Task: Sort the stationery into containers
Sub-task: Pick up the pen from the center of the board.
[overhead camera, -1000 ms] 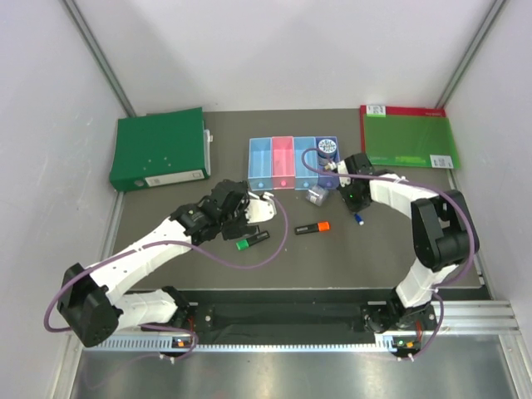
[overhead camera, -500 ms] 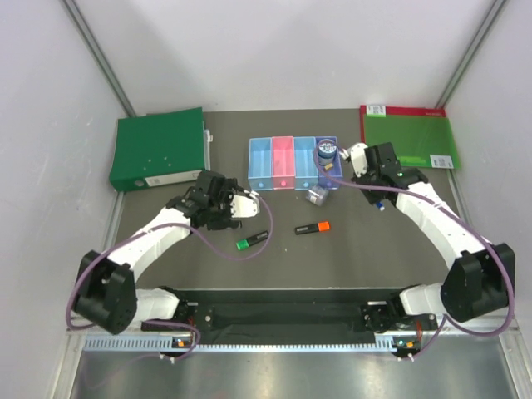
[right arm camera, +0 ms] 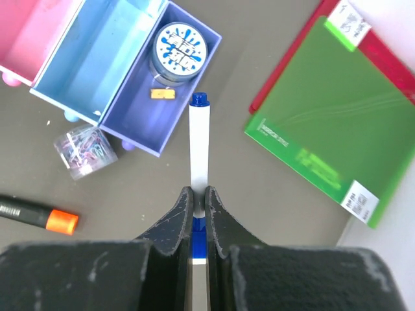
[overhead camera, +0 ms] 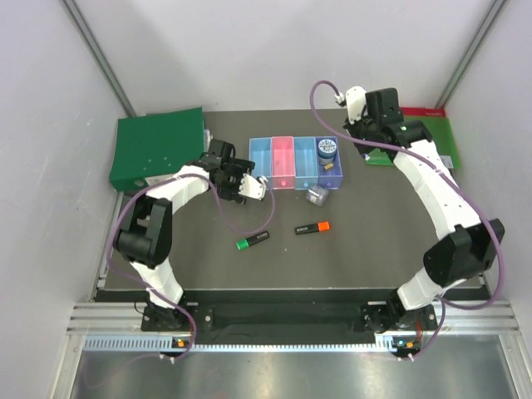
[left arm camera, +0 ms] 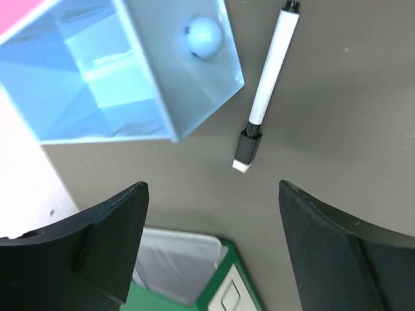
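Note:
My right gripper (right arm camera: 199, 192) is shut on the blue-white pen (right arm camera: 199, 139), held high over the table just right of the purple-blue tray (right arm camera: 133, 120). That tray holds the round tin (right arm camera: 178, 48) and the tan block (right arm camera: 162, 94). The row of containers (overhead camera: 283, 184) stands mid-table. My left gripper (left arm camera: 213, 188) is open, low beside the left light blue tray (left arm camera: 194, 84), with the black-white marker (left arm camera: 267, 87) lying on the table ahead of it. The clip box (overhead camera: 317, 196), orange-capped highlighter (overhead camera: 312, 227) and green-capped highlighter (overhead camera: 252, 241) lie on the table.
A green folder (overhead camera: 158, 150) lies at the back left, close under my left gripper. The flat green red-edged board (right arm camera: 324, 110) lies at the back right, partly behind the right arm in the top view. White walls close in the table on three sides.
The right arm has lifted and swung toward the back right with the pen in its jaws. The left gripper has moved from mid-table back to the left blue tray.

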Tool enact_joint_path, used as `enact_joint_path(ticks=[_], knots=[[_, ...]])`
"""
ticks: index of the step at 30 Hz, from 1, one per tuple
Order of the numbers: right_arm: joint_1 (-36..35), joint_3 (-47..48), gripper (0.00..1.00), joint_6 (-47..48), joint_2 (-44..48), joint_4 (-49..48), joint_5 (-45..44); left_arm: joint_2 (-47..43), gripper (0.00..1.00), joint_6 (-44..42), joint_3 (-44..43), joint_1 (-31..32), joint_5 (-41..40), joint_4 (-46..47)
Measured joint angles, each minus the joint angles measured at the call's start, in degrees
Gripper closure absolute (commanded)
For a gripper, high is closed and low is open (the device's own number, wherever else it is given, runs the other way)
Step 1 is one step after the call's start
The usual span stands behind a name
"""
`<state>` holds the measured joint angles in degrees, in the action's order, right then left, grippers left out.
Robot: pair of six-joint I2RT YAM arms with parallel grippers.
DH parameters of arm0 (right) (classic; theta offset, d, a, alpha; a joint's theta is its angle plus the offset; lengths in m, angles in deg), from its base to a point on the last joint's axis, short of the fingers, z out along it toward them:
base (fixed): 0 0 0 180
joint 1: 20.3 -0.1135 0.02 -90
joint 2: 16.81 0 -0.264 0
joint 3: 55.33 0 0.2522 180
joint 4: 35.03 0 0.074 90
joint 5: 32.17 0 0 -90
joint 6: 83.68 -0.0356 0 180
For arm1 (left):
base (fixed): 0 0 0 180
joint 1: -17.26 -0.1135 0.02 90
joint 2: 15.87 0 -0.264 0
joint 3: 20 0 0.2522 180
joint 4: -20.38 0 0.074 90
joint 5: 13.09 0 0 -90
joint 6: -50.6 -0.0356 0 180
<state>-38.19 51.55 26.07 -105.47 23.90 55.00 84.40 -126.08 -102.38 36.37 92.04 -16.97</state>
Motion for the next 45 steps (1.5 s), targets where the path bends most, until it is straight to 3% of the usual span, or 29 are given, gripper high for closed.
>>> enact_joint_path(ticks=[8,18,19,25,34,42,45], knots=[[-0.24,8.72,0.96,-0.42,-10.19,1.62,1.46,10.64,0.16,-8.61,-8.04,-3.58,2.64,-5.16],[-0.39,10.14,0.95,-0.35,-11.47,1.55,1.14,16.65,0.19,-16.02,-17.51,-5.49,5.33,-13.99],[-0.39,10.19,0.95,-0.33,-11.50,1.53,0.98,17.00,0.23,-16.44,-18.12,-5.49,5.79,-14.88],[-0.48,10.19,0.95,-0.28,-11.98,1.57,0.31,17.64,0.23,-19.91,-19.67,-5.46,9.64,-24.04],[-1.03,10.19,0.95,-0.20,-12.00,1.53,-0.13,18.05,0.26,-19.30,-19.76,-5.46,12.55,-29.05],[-1.88,10.19,0.95,0.90,-12.00,1.57,0.39,23.58,0.28,-13.55,-27.80,-5.49,15.72,-29.99],[-2.56,10.19,0.95,1.25,-12.00,1.57,0.35,24.02,0.34,-12.94,-28.24,-5.51,16.26,-30.05]])
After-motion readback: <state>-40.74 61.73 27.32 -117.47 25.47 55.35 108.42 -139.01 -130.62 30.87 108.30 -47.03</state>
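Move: The black-capped pen lies on the board about 6 cm to the left hand's right, 1 cm back and 7 below. From that hand, the tray's near blue compartment is some 10 cm ahead and 10 right, the binder about 15 ahead and 25 left, the green marker roughly 17 back and 7 right. From the right hand, the tray's purple compartment is about 13 cm ahead, 6 left, 23 below; the black-capped pen some 34 left, 1 ahead, 25 below. No pinch on the black-capped pen yet: the left hand sinks some 5 cm, first reaching forward, then drawing back, then easing forward-right until its fingers flank the cap close above the board, by the tray's corner. They narrow but stay open as the wrist tips about 20 degrees nearer vertical and turns slightly clockwise. The right hand, still pinching the blue pen, goes forward and later left towards the tray. ##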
